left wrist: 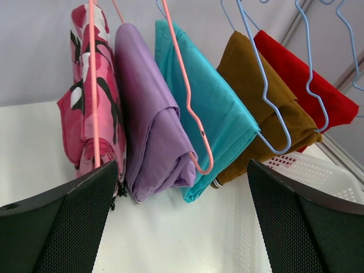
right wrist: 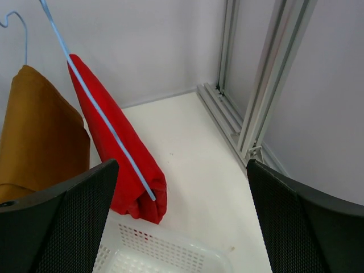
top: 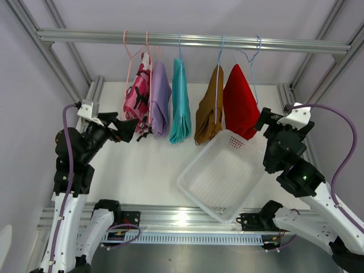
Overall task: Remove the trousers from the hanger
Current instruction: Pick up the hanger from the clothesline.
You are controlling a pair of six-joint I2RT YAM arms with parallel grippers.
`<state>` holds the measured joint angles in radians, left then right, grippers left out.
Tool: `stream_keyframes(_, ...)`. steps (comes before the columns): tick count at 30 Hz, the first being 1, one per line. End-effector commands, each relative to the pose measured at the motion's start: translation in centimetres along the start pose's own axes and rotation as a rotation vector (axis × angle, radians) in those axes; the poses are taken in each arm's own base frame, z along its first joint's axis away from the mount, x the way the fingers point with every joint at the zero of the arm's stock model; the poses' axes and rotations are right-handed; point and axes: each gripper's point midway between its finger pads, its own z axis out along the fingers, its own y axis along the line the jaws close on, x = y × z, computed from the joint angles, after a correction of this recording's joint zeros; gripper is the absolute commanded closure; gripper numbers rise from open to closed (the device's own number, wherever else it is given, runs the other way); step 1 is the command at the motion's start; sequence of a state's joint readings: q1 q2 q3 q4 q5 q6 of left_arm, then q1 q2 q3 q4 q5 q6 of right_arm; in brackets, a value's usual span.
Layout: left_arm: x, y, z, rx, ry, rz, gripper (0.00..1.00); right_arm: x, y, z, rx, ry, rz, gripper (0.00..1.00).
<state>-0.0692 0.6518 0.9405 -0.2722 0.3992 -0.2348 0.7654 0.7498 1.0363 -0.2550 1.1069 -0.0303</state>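
Five folded trousers hang on wire hangers from the rail (top: 193,41): pink camouflage (top: 136,96), lilac (top: 160,99), teal (top: 181,105), mustard-brown (top: 209,108) and red (top: 240,102). My left gripper (top: 129,128) is open just left of and below the camouflage pair, holding nothing. Its wrist view shows the lilac (left wrist: 151,131) and teal (left wrist: 216,108) trousers ahead of the open left gripper (left wrist: 182,187). My right gripper (top: 265,121) is open beside the red pair's right edge. In its wrist view the red trousers (right wrist: 122,159) hang to the left of the open right gripper (right wrist: 182,182).
A white perforated basket (top: 219,173) sits tilted on the table below the mustard and red pairs, its rim (right wrist: 170,250) under the right gripper. Aluminium frame posts (right wrist: 256,102) stand at the right and left back corners.
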Motion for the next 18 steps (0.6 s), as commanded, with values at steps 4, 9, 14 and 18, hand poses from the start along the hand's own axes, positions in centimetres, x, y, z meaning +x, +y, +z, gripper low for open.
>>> stream_keyframes(4, -0.9, -1.5, -0.2, 0.073, -0.023, -0.018, 0.01, 0.0, 0.3, -0.6, 0.007, -0.002, 0.001, 0.01)
stream_keyframes(9, -1.2, -1.4, -0.3, 0.056, -0.034, -0.029, 0.00, -0.9, 1.6, -0.7, -0.074, -0.021, 0.037, 0.01)
stream_keyframes(14, -1.4, -0.9, -0.2, 0.021, -0.050, -0.076, 0.01, -4.0, 7.5, -5.7, -0.646, -0.077, 0.113, 0.01)
stream_keyframes(18, -1.3, 0.0, -0.4, -0.039, -0.031, -0.092, 0.01, -4.1, 7.7, -5.3, -0.626, -0.045, 0.090, 0.01)
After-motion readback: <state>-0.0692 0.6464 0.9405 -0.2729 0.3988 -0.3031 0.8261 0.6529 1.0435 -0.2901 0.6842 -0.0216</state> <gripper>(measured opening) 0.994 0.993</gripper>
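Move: The brown trousers' hanger, its near end, hangs about 6 cm ahead of the right hand and 12 cm to its left, a couple of centimetres lower. The red trousers' hanger end is nearer, some 7 cm ahead and 1 cm left. The teal trousers' hanger end lies about 6 cm ahead and 23 cm left. From the left hand, the brown trousers' hanger is about 4 cm ahead and 22 cm to the right, roughly level. The right hand, fingers open, swings left about 7 cm towards the brown trousers' hanger, turning counter-clockwise some 30 degrees. ##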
